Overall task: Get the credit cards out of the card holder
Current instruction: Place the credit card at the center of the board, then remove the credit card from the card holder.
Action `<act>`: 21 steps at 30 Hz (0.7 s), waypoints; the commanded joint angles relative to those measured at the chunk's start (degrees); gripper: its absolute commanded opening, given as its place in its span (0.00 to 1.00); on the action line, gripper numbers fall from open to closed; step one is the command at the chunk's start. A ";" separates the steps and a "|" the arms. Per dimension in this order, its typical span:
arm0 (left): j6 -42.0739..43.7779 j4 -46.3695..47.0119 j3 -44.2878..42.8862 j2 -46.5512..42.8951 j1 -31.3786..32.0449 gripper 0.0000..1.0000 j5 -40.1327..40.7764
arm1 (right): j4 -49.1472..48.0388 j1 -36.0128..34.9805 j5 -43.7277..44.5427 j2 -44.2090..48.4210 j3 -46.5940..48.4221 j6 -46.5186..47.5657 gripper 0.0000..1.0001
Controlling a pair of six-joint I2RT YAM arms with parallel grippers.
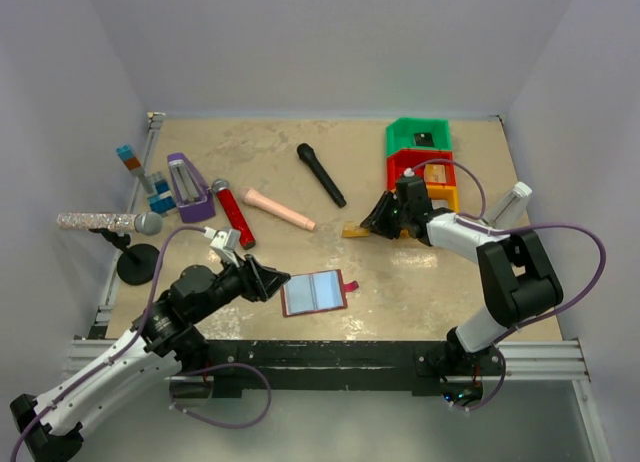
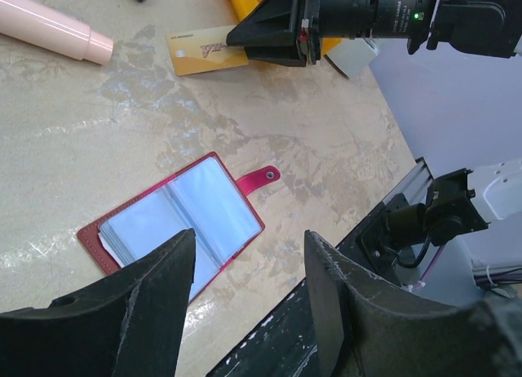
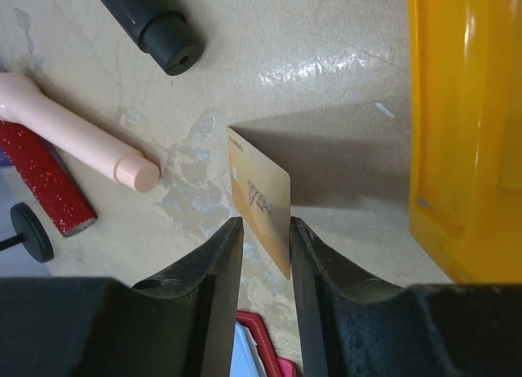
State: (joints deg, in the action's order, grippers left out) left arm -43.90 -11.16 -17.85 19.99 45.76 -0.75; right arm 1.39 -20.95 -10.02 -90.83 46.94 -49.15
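Note:
The dark red card holder (image 1: 315,292) lies open on the table, its pale blue sleeves (image 2: 175,218) facing up and its red tab (image 2: 259,179) pointing right. My left gripper (image 1: 280,280) hovers open just left of it, with nothing between its fingers (image 2: 163,287). One tan-gold credit card (image 1: 352,231) stands tilted on the table near the yellow bin. My right gripper (image 3: 265,223) is around that card (image 3: 261,201), jaws open, with a gap on the left side while the card leans at the right finger. Another tan card is in the red bin.
A black microphone (image 1: 321,174), a pink cylinder (image 1: 279,209) and a red glitter microphone (image 1: 234,212) lie behind the holder. Green, red and yellow bins (image 1: 420,137) stack at the back right. A purple stand (image 1: 187,187) and a microphone on a stand (image 1: 110,222) sit at the left.

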 commanded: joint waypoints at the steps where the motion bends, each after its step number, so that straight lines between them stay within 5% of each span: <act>1: 0.22 0.52 0.44 -0.92 -0.32 0.60 0.49 | 1.95 0.29 1.14 1.44 1.93 2.03 0.36; 14: -0.75 0.26 1.41 -1.62 -0.23 0.60 0.23 | 6.96 0.56 2.47 15.23 -3.42 10.38 0.41; 21: -4.35 2.71 4.83 -0.21 -0.32 0.60 -0.56 | 13.29 -11.73 2.99 24.54 -7.11 17.24 0.59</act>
State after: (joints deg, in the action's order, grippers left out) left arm -45.23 -11.35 -15.07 18.90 45.76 -0.78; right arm 10.00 -25.87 -8.19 -70.15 41.98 -37.60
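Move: The credit card stands tilted on the board by the right hand's already parted fingers, its middle about 3 cm to the left, level fore and aft, and some 3 cm below the hand point. The yellow bin is roughly 14 cm right and 5 cm ahead, the black microphone 12 cm left and 14 cm ahead, and the open card holder 12 cm left and 15 cm back. From the left hand the credit card is about 14 cm ahead, 16 cm right and 13 cm below. The right hand first eases about 2 cm to its right and slightly back, dipping by half a centimetre, so that its fingertip comes free of the leaning credit card, then climbs some 6 cm off the board. Still high, it swings back about 4 cm and 2 cm left again, away from the yellow bin and towards the card holder, the fingers tipping up and turning counter-clockwise by some 10 degrees each as they open wider, while the empty left hand sinks about 2 cm towards the board at the end. ##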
